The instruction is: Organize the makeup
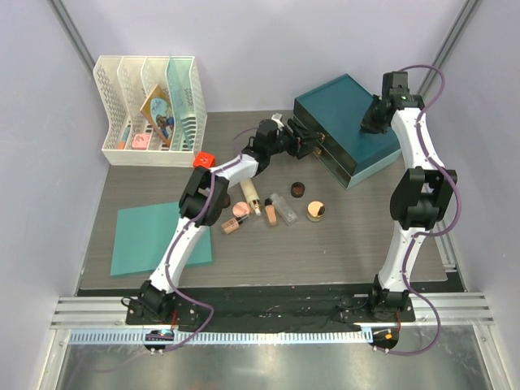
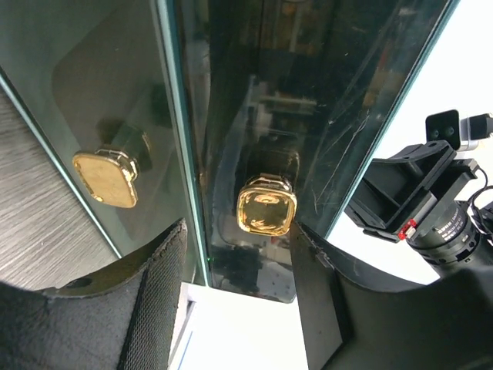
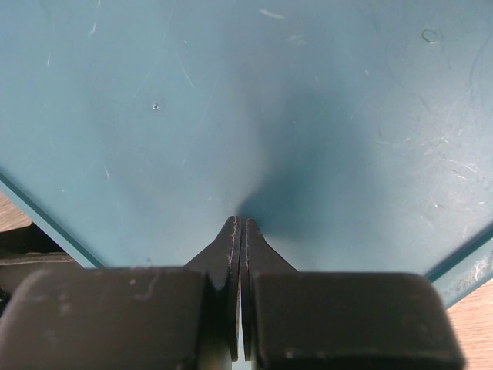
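Observation:
The makeup lies loose mid-table: a dark brown jar (image 1: 297, 190), a gold-lidded jar (image 1: 316, 211), a clear bottle (image 1: 281, 210), a beige tube (image 1: 253, 197), a pink compact (image 1: 240, 210) and peach sticks (image 1: 231, 226). Behind them stands a teal drawer box (image 1: 345, 122). My left gripper (image 1: 302, 143) (image 2: 239, 231) is open at the box's glossy drawer front. A gold knob (image 2: 266, 210) sits just beyond its fingertips, nearer the right finger (image 2: 316, 293), and is not clamped. A second gold knob (image 2: 105, 178) is to the left. My right gripper (image 1: 370, 122) (image 3: 241, 221) is shut, its tips against the box's teal top (image 3: 231, 100).
A white rack (image 1: 114, 81) with a picture card and pink items stands at the back left. A flat teal mat (image 1: 146, 240) lies front left. A small red object (image 1: 203, 158) sits by the rack's right end. Grey walls close in the left, back and right.

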Controlling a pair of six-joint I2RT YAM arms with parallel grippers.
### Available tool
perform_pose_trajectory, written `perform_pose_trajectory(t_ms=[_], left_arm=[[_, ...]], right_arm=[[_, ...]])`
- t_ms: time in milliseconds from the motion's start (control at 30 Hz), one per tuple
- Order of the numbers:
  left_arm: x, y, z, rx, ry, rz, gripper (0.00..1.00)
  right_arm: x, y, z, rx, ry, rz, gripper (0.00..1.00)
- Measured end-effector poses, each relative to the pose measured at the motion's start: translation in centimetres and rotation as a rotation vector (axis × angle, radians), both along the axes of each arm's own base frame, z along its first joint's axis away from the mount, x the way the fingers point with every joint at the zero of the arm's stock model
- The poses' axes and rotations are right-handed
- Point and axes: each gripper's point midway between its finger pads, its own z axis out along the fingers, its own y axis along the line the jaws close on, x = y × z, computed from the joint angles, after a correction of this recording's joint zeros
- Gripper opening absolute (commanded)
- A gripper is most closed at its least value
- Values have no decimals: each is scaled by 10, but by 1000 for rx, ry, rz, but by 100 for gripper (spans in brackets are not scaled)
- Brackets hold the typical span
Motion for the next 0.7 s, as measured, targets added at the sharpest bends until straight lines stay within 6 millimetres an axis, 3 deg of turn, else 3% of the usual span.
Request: perform_pose_trajectory(t_ms=[533, 700], left_arm=[[13, -3, 7, 39, -30, 26, 41], [18, -5, 12, 25, -46, 32, 27]], right_arm=[[1, 3, 0, 16, -5, 13, 1], [1, 4, 0, 18, -5, 15, 1]])
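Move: The left hand, open and on its side, points right and forward at the upper gold knob of the dark drawer box, about 2 cm ahead, 2 cm to its right and 1 cm above. The lower gold knob sits 8 cm straight under that one, and a small brown-lidded jar stands some 11 cm back, 5 cm left and 12 cm below the hand. From the right hand, the upper knob is about 17 cm left, 2 cm back and 3 cm lower. The left fingers close in from above and below on the upper gold knob, from over half open to about a third, until the pads meet its edges. As they close, the hand eases some 2 cm forward and about 1 cm up to centre on it, barely turning. The right hand stays put, its shut fingertips still resting on the box top. ##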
